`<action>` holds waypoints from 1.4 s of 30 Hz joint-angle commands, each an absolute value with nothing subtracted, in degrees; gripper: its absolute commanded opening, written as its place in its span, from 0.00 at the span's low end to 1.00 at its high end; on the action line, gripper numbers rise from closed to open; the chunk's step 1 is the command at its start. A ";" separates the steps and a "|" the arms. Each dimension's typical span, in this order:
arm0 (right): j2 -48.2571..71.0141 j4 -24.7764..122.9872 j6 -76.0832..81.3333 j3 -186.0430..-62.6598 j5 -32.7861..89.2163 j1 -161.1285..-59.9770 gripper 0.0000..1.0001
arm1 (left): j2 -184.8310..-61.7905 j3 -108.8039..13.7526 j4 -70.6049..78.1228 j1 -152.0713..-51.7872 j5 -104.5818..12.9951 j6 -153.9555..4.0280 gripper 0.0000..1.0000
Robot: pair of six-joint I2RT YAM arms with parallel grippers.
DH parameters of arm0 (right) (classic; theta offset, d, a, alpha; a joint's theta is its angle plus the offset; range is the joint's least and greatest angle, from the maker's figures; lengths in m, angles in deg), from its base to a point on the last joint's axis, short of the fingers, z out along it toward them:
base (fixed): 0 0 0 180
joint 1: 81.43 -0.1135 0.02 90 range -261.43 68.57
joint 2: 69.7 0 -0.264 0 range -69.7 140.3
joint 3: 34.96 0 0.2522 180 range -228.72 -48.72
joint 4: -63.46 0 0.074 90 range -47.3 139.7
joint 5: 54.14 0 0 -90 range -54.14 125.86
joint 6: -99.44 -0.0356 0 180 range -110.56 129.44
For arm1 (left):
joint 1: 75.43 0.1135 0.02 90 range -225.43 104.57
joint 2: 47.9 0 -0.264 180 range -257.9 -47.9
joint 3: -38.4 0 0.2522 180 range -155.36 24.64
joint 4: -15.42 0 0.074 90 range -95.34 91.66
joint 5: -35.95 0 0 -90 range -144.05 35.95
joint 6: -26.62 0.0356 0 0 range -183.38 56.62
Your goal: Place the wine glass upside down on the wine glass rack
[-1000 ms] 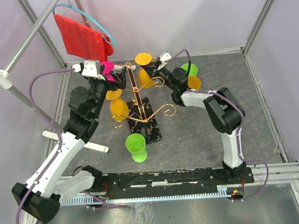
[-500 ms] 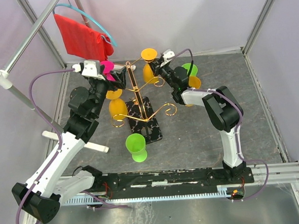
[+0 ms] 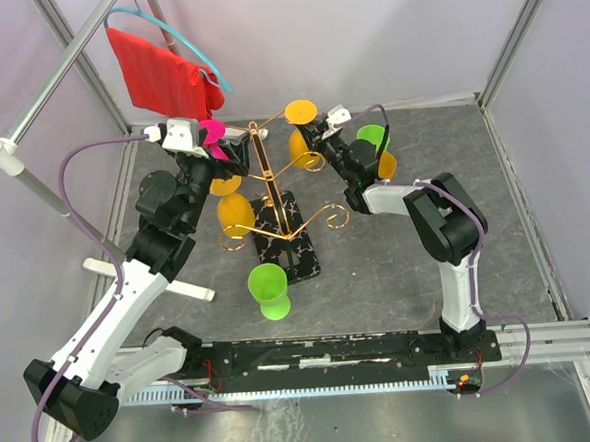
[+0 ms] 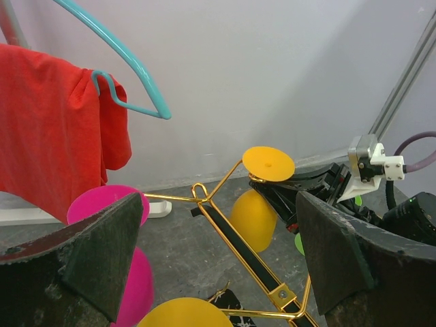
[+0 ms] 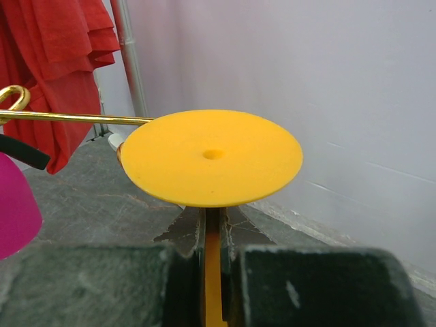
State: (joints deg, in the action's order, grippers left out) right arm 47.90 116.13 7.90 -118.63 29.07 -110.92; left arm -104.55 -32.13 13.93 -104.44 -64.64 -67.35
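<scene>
My right gripper [image 3: 322,139] [image 5: 212,286] is shut on the stem of an orange wine glass [image 3: 300,111] [image 5: 211,157]. The glass is upside down, its foot disc on top, just right of the gold wine glass rack's [image 3: 267,178] [image 4: 238,238] top. A gold arm of the rack [image 5: 68,117] runs in behind the foot. The left wrist view shows the same glass [image 4: 253,219] beside the rack's post. At the rack's left side my left gripper [image 3: 233,150] [image 4: 218,252] stands wide open, holding nothing.
A pink glass [image 3: 211,134] [image 4: 109,208] and a yellow glass [image 3: 235,215] hang on the rack's left arms. A green glass [image 3: 269,288] stands in front of the marbled base [image 3: 295,251]. A green glass [image 3: 375,134] and an orange one [image 3: 384,162] stand back right. A red shirt [image 3: 161,74] hangs back left.
My right gripper has carried the orange glass a little to the right, away from the rack's post. The left arm has stayed still.
</scene>
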 commanded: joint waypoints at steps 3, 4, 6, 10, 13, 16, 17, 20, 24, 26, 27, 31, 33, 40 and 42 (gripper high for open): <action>45.30 118.48 8.71 -116.01 27.96 -110.77 0.06 | -104.59 -32.22 15.17 -104.61 -64.74 -65.52 0.99; 45.26 118.43 8.36 -116.04 27.48 -110.76 0.05 | -104.59 -32.29 15.26 -104.62 -64.64 -65.55 0.99; 45.26 118.22 7.67 -116.49 26.01 -110.70 0.04 | -104.59 -32.31 15.27 -104.64 -64.70 -65.60 0.99; 45.65 117.35 7.07 -117.79 23.31 -111.06 0.02 | -104.55 -32.46 15.28 -104.62 -64.68 -65.66 0.99; 45.67 116.91 7.19 -118.31 22.16 -111.50 0.02 | -104.31 -32.44 15.28 -104.65 -64.71 -65.75 0.99; 45.51 116.77 7.67 -118.40 21.20 -112.04 0.02 | -103.86 -32.08 15.28 -104.67 -65.00 -65.76 0.99; 45.44 116.67 7.84 -118.28 20.87 -112.22 0.02 | -103.76 -31.93 15.27 -104.66 -65.09 -65.76 0.99; 45.13 116.62 8.29 -117.82 20.28 -112.62 0.03 | -103.39 -31.48 15.27 -104.61 -65.38 -65.91 0.99; 44.54 117.55 7.68 -116.53 19.10 -112.74 0.07 | -103.20 -31.14 15.28 -104.69 -65.46 -66.09 0.99; 43.96 117.76 7.56 -115.74 18.73 -112.79 0.10 | -103.19 -31.05 15.28 -104.62 -65.51 -66.18 0.99; 43.68 117.79 7.59 -115.12 18.78 -112.73 0.12 | -103.20 -31.00 15.28 -104.65 -65.45 -66.13 0.99; 42.50 118.14 8.26 -113.13 20.29 -112.74 0.18 | -103.42 -30.97 15.28 -104.62 -65.44 -66.35 0.99; 41.79 118.83 8.66 -111.97 21.04 -112.78 0.21 | -103.46 -30.83 15.28 -104.61 -65.41 -66.35 0.99; 40.40 119.82 9.59 -109.13 21.96 -112.78 0.37 | -103.22 -30.62 15.37 -104.64 -65.78 -66.10 0.99; 40.26 119.81 9.62 -108.58 21.97 -112.73 0.41 | -103.23 -30.56 15.37 -104.63 -65.86 -66.03 0.99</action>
State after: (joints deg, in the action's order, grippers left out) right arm 42.50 118.23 7.68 -110.10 23.50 -111.88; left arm -104.46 -30.67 13.88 -104.44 -64.71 -67.35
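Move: My right hand holds the orange wine glass upside down by its stem. The rack's far right hook lies just under its foot, about 1 cm back, 1 cm left and 3 cm above my fingers. The hung pink glass is some 18 cm left and 3 cm back of that hand, the hung orange glass 16 cm left and 14 cm back, the empty middle right hook 11 cm back and 2 cm right. From my left hand the far right hook lies 16 cm ahead, 13 cm right, 12 cm lower. Still pinching the stem, I ease my right hand back and to the left, a little under 4 cm in all, turning the wrist some 8 degrees counter-clockwise to bring the glass into the far right hook. Then I open the fingers about a third of the way, letting go of the stem while the hand draws back another 1 to 2 cm and a little to the right. ##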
